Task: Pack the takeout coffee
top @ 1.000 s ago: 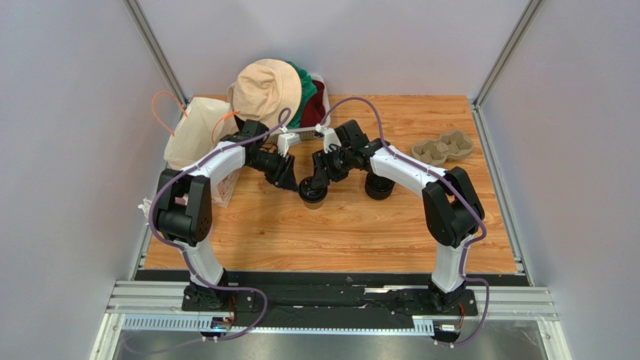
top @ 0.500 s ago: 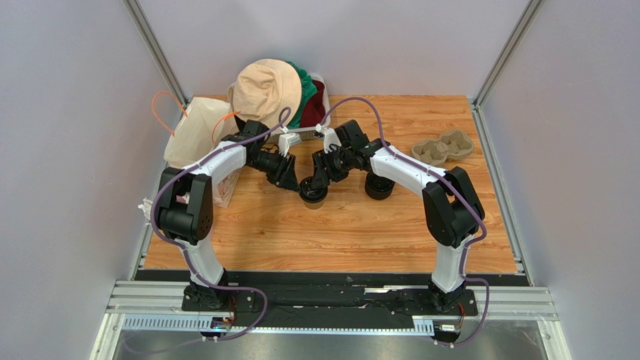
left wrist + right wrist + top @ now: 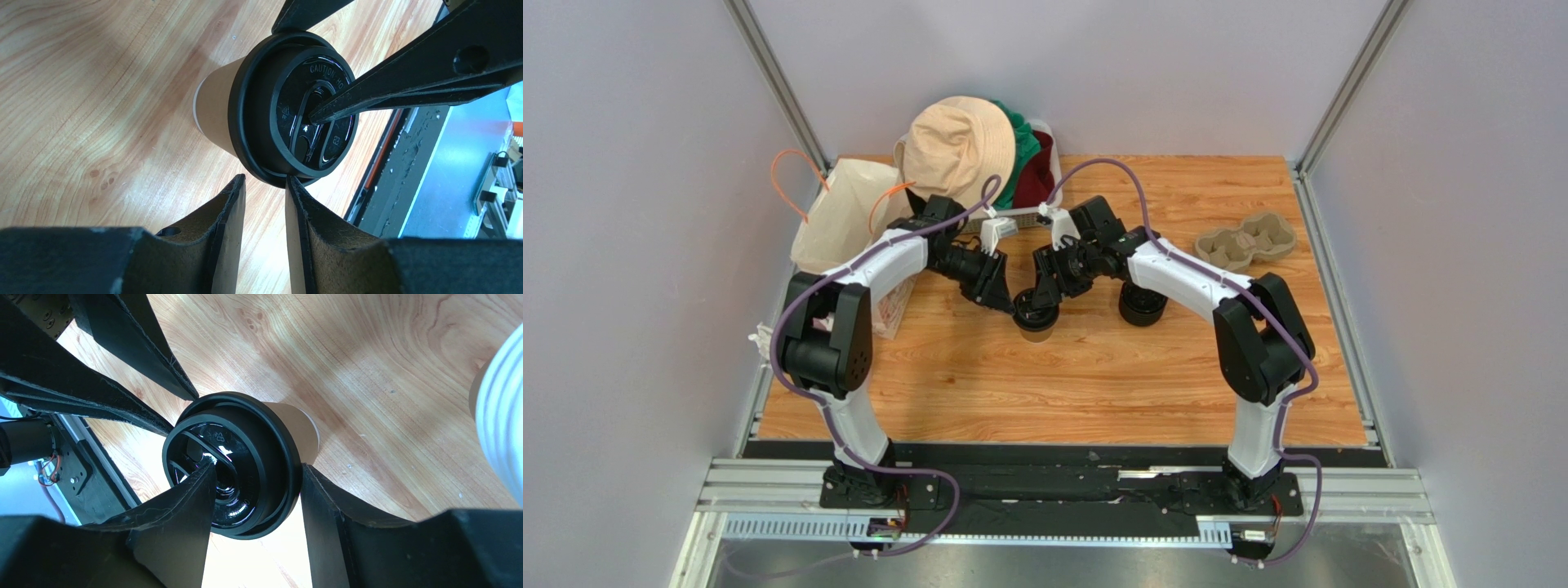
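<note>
The takeout coffee [image 3: 1035, 315] stands upright mid-table: a kraft-brown cup [image 3: 215, 107] with a round black lid [image 3: 294, 116]. My right gripper [image 3: 255, 470] straddles half the lid [image 3: 245, 447], one fingertip [image 3: 199, 484] in the lid's centre recess and the other against the outside of the rim. It comes in from the right in the top view, where my right gripper [image 3: 1047, 292] sits over the cup. My left gripper [image 3: 265, 180] is at the cup's left side [image 3: 999, 292]. Its jaws stand a narrow gap apart with the lid's edge between their tips, and one fingertip [image 3: 293, 187] touches the lid's rim.
A stack of black lids [image 3: 1143, 305] stands just right of the cup. A cardboard cup carrier [image 3: 1247, 239] lies at the far right. A beige bag [image 3: 844, 214], a hat [image 3: 955, 147] and a basket of cloths [image 3: 1036, 165] crowd the back left. A white ribbed object [image 3: 500, 416] is near the right wrist.
The left gripper's jaws have narrowed and it has edged slightly toward the cup. The right gripper and the cup have not moved.
</note>
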Action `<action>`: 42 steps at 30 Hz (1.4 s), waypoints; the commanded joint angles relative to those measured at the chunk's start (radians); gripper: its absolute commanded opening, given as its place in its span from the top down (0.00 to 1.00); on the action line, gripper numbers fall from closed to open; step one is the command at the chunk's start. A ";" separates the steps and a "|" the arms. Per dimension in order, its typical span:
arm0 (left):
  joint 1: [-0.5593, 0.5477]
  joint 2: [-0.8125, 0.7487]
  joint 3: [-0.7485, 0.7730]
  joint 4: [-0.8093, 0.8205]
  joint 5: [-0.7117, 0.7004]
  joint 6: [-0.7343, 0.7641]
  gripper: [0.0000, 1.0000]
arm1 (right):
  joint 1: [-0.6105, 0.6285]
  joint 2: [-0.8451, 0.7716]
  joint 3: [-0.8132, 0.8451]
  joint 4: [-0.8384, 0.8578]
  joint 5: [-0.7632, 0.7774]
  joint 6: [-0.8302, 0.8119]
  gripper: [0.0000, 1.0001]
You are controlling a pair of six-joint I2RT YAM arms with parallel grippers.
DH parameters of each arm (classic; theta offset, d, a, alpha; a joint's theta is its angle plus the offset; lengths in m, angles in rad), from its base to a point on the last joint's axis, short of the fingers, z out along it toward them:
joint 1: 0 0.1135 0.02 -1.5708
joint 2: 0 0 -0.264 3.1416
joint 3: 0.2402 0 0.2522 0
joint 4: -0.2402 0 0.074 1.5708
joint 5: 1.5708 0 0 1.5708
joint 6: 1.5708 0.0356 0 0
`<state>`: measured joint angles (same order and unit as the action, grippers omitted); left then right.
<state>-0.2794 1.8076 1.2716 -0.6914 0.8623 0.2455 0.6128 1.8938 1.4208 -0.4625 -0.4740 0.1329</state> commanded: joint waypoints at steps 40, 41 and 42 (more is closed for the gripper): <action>0.002 -0.266 0.463 -0.312 -0.120 0.115 0.14 | 0.016 -0.116 0.150 -0.246 0.212 -0.216 0.19; 0.011 -0.290 0.469 -0.312 -0.129 0.112 0.13 | 0.016 -0.117 0.156 -0.252 0.219 -0.216 0.19; 0.017 -0.303 0.472 -0.316 -0.132 0.115 0.13 | 0.016 -0.116 0.168 -0.257 0.238 -0.219 0.19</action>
<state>-0.2836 1.5993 1.6905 -0.9668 0.7486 0.3317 0.6327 1.8225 1.5188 -0.6926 -0.2836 -0.0540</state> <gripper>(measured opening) 0.864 0.809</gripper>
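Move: Between the hands stands the lidded coffee cup, its middle roughly 5 cm right of the left hand, level with it fore and aft, and some 4 cm below. From the right hand, whose fingers straddle the lid's rim, it lies about 3 cm left, 1 cm back and 5 cm lower. The stack of empty cups is some 10 cm ahead and 3 cm right of the right hand; the black lid stack is about 15 cm right and 1 cm ahead. Nudging right by about 1 cm with its fingertips at the lid's left rim, the left hand presses the cup towards the right hand, which yields a little the same way; the left then opens wide and rises some 17 cm, drifting slightly forward and turning about 25 degrees. The right eases about 3.5 cm right and 3 cm up, tipping its fingers down and spreading them as it comes free of the lid. ##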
